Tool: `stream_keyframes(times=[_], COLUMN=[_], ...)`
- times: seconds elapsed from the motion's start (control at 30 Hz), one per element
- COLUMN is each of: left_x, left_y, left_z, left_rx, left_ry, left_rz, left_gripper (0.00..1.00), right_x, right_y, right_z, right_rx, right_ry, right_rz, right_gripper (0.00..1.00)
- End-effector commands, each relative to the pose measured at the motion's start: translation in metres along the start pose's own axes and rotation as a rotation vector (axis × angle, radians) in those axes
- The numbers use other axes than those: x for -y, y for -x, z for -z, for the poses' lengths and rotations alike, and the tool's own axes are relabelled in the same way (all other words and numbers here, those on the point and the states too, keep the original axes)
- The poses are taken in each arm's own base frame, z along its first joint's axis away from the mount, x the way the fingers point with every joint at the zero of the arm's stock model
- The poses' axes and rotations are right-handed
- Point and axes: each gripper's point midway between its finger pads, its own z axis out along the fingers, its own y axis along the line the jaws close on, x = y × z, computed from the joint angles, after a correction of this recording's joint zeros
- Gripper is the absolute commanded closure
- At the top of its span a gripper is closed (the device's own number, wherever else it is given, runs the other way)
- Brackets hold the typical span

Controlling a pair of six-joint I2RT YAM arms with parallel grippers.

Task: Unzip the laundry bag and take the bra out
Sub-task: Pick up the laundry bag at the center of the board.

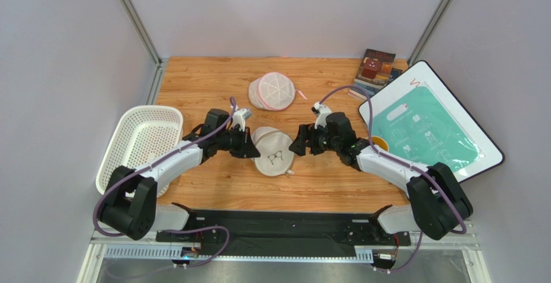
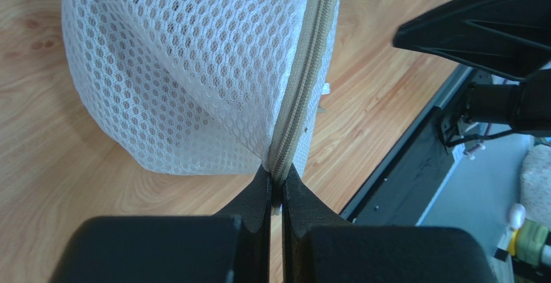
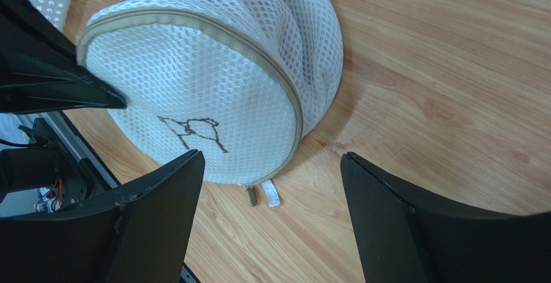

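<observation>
The laundry bag point(image 1: 273, 152), a round white mesh pouch with a dark bra pictogram, lies mid-table between both arms. My left gripper point(image 1: 252, 146) is at its left edge, shut on the beige zip rim point(image 2: 304, 83), with the pinch at the fingertips point(image 2: 277, 178) and the mesh point(image 2: 194, 70) bulging away from them. My right gripper point(image 3: 271, 156) stands open just right of the bag point(image 3: 207, 76), touching nothing. The zip pull point(image 3: 251, 196) and a white tab point(image 3: 271, 194) lie on the wood at the bag's near edge, between the open fingers. The zip looks shut. The bra is hidden.
A white basket point(image 1: 139, 142) stands at the left edge. A pink-trimmed mesh pouch point(image 1: 275, 90) lies behind the bag. Books point(image 1: 376, 68) and a white board with a teal sheet point(image 1: 430, 125) fill the right side. A black rail point(image 1: 278, 228) runs along the near edge.
</observation>
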Motion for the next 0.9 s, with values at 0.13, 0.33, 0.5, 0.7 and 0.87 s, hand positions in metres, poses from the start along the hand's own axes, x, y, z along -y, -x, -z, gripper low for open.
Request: stream_keyframes(times=[0.13, 0.33, 0.5, 0.7, 0.87], left_x=[0.03, 0.034, 0.039, 0.041, 0.027], left_y=[0.002, 0.0, -0.002, -0.002, -0.006], left_z=[0.011, 0.012, 0.015, 0.019, 0.017], left_rx=[0.012, 0.004, 0.007, 0.021, 0.0], left_ry=[-0.131, -0.153, -0.184, -0.176, -0.103], left_rz=[0.019, 0.029, 0.03, 0.022, 0.044], left_gripper=[1.0, 1.0, 1.0, 1.0, 0.85], right_x=[-0.004, -0.007, -0.019, -0.028, -0.034], right_y=[-0.004, -0.015, -0.016, -0.018, -0.016], right_z=[-0.023, -0.031, -0.038, -0.04, -0.028], right_rx=[0.034, 0.037, 0.043, 0.043, 0.051], right_ry=[0.098, 0.167, 0.263, 0.335, 0.34], right_rz=[0.025, 0.043, 0.063, 0.046, 0.052], right_gripper=[0.17, 0.17, 0.23, 0.52, 0.94])
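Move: The laundry bag hangs by the left end of its zipper rim from the shut left gripper, its middle about 5 cm to that hand's right, 2 cm farther out and 4 cm below. From the open right gripper the bag's middle lies some 8 cm to the left, 1 cm back and 5 cm lower. The pink-rimmed mesh bag sits about 20 cm ahead of the right hand and 8 cm left, the mug roughly level with it, 24 cm right. Bring the open right gripper down about 4.5 cm beside the laundry bag, then slide it left some 3 cm while turning it about 10 degrees counter-clockwise and rolling it a little, and close the fingers to pinch the right part of the zipper rim. Meanwhile keep the left pinch on the rim, drawing that hand back about 3 cm and slightly up. ##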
